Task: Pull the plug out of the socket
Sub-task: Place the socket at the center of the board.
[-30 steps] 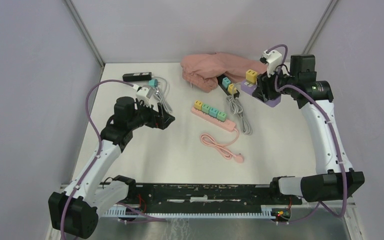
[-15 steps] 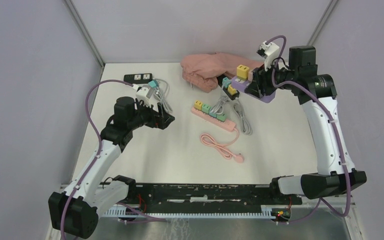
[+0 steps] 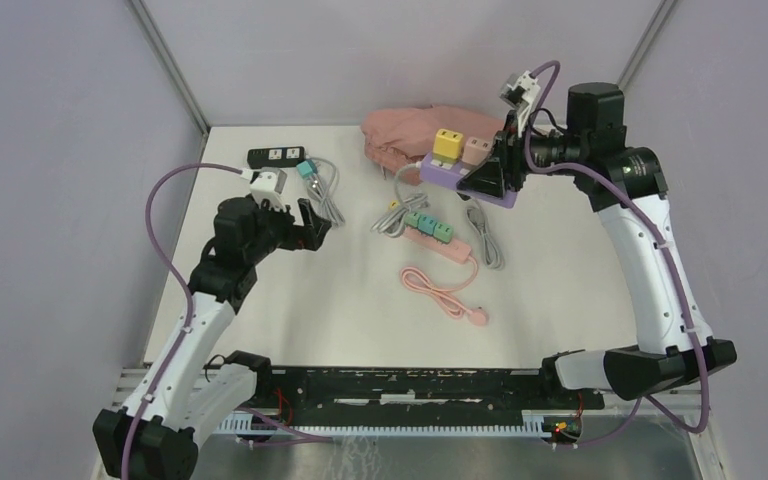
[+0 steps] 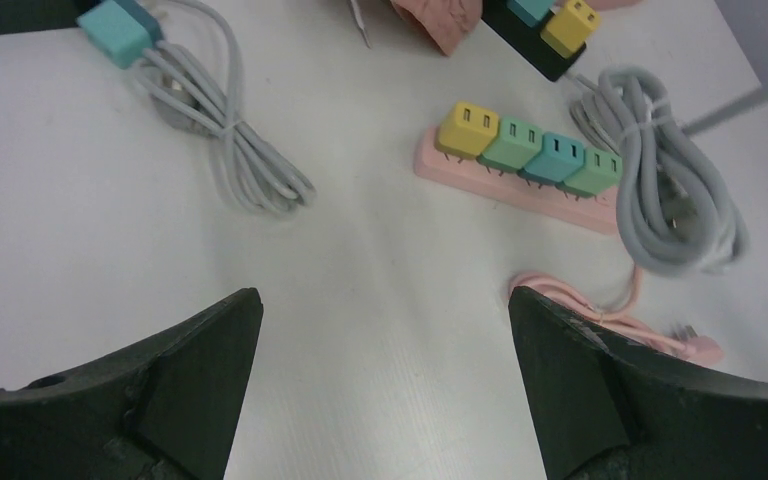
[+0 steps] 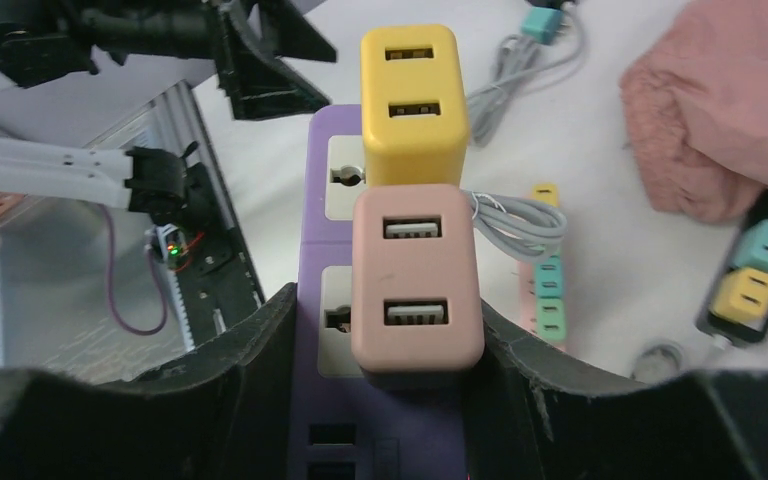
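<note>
A purple socket strip (image 3: 460,182) (image 5: 318,240) hangs in the air over the back of the table, and my right gripper (image 3: 490,178) (image 5: 385,300) is shut on its sides. Two plugs sit in it side by side: a yellow plug (image 3: 447,145) (image 5: 410,100) and a pink plug (image 3: 476,150) (image 5: 415,280). Its grey cable (image 3: 390,215) hangs in a bundle above the table. My left gripper (image 3: 312,226) (image 4: 382,295) is open above bare table at the left, holding nothing and well apart from the strip.
On the table lie a pink strip (image 3: 430,230) (image 4: 520,165) carrying several plugs, its coiled pink cord (image 3: 445,290), a grey cable bundle (image 3: 485,235), a teal plug with cable (image 3: 310,172), a black strip (image 3: 275,155) and a pink cloth (image 3: 405,135).
My right arm has lifted the purple strip and carried it leftward, its grey cable swinging along in the air. My left arm has drawn back a little to the left.
</note>
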`<state>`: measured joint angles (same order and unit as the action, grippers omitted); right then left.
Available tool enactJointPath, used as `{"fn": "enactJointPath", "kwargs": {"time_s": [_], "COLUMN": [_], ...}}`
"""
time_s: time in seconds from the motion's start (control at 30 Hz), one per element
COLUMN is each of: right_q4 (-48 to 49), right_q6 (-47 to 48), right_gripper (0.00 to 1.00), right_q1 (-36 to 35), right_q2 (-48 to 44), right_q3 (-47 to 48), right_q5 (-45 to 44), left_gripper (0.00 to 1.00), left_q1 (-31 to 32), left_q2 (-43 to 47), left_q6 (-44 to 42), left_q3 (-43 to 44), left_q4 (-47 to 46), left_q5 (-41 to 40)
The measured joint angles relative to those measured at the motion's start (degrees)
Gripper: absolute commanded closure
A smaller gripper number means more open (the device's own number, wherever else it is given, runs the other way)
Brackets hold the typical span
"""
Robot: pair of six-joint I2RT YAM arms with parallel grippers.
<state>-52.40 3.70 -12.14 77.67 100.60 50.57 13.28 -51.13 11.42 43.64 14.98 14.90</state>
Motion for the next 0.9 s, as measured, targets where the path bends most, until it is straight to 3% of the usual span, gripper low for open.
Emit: {"fn": "enactJointPath", "kwargs": {"time_s": [0.17, 0.4, 0.8, 0.9], "right_q4": [5.8, 13.2, 11.3, 12.1], "right_q6": [-2.4, -2.2, 25.2, 28.1], "right_gripper": [1.00, 1.00, 1.00, 0.92], "right_q1": [-5.1, -14.7, -19.8, -20.9], "right_q2": [-1.2, -1.7, -9.2, -11.0], "right_q3": [-7.7, -29.0, -53.4, -59.2], "right_q5": [5.1, 6.7, -1.7, -4.2], "left_gripper": [0.01, 0.01, 0.01, 0.01], "left_q1": [-1.1, -1.7, -1.8, -1.9], "left_q2": [3.6, 3.9, 2.3, 1.8], "left_q6": [0.0, 0.0, -0.1, -0.1], "left_q3": [0.0, -0.2, -0.9, -1.0], "left_q4": [-0.1, -0.1, -0.4, -0.9], "left_q5": [-5.6, -7.6, -4.8, -1.8]}}
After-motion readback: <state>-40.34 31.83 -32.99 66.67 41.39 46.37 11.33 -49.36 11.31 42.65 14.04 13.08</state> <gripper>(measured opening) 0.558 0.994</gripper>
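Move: The purple socket, already clamped in the right hand with its yellow and pink plugs, is bound for bare board by the near edge, about 17 cm back from this hand, 3 cm left and some 37 cm below. Down at board level, the pink plug head lies roughly 13 cm back and 2 cm right, the coiled pink cord 5 cm back and 8 cm left, and the pink socket 7 cm ahead and 8 cm left. From the left hand that spot is some 18 cm back, 30 cm right and 19 cm down. The purple socket is swept down about 30 cm and back about 15 cm towards the near edge, the right fingers keeping their clamp. The hand bows some 7 cm left and returns most of that, while turning roughly 30 degrees counter-clockwise with its left side dipping; it is still sinking at the end. The open left hand drifts 3 cm left, then partly back. ##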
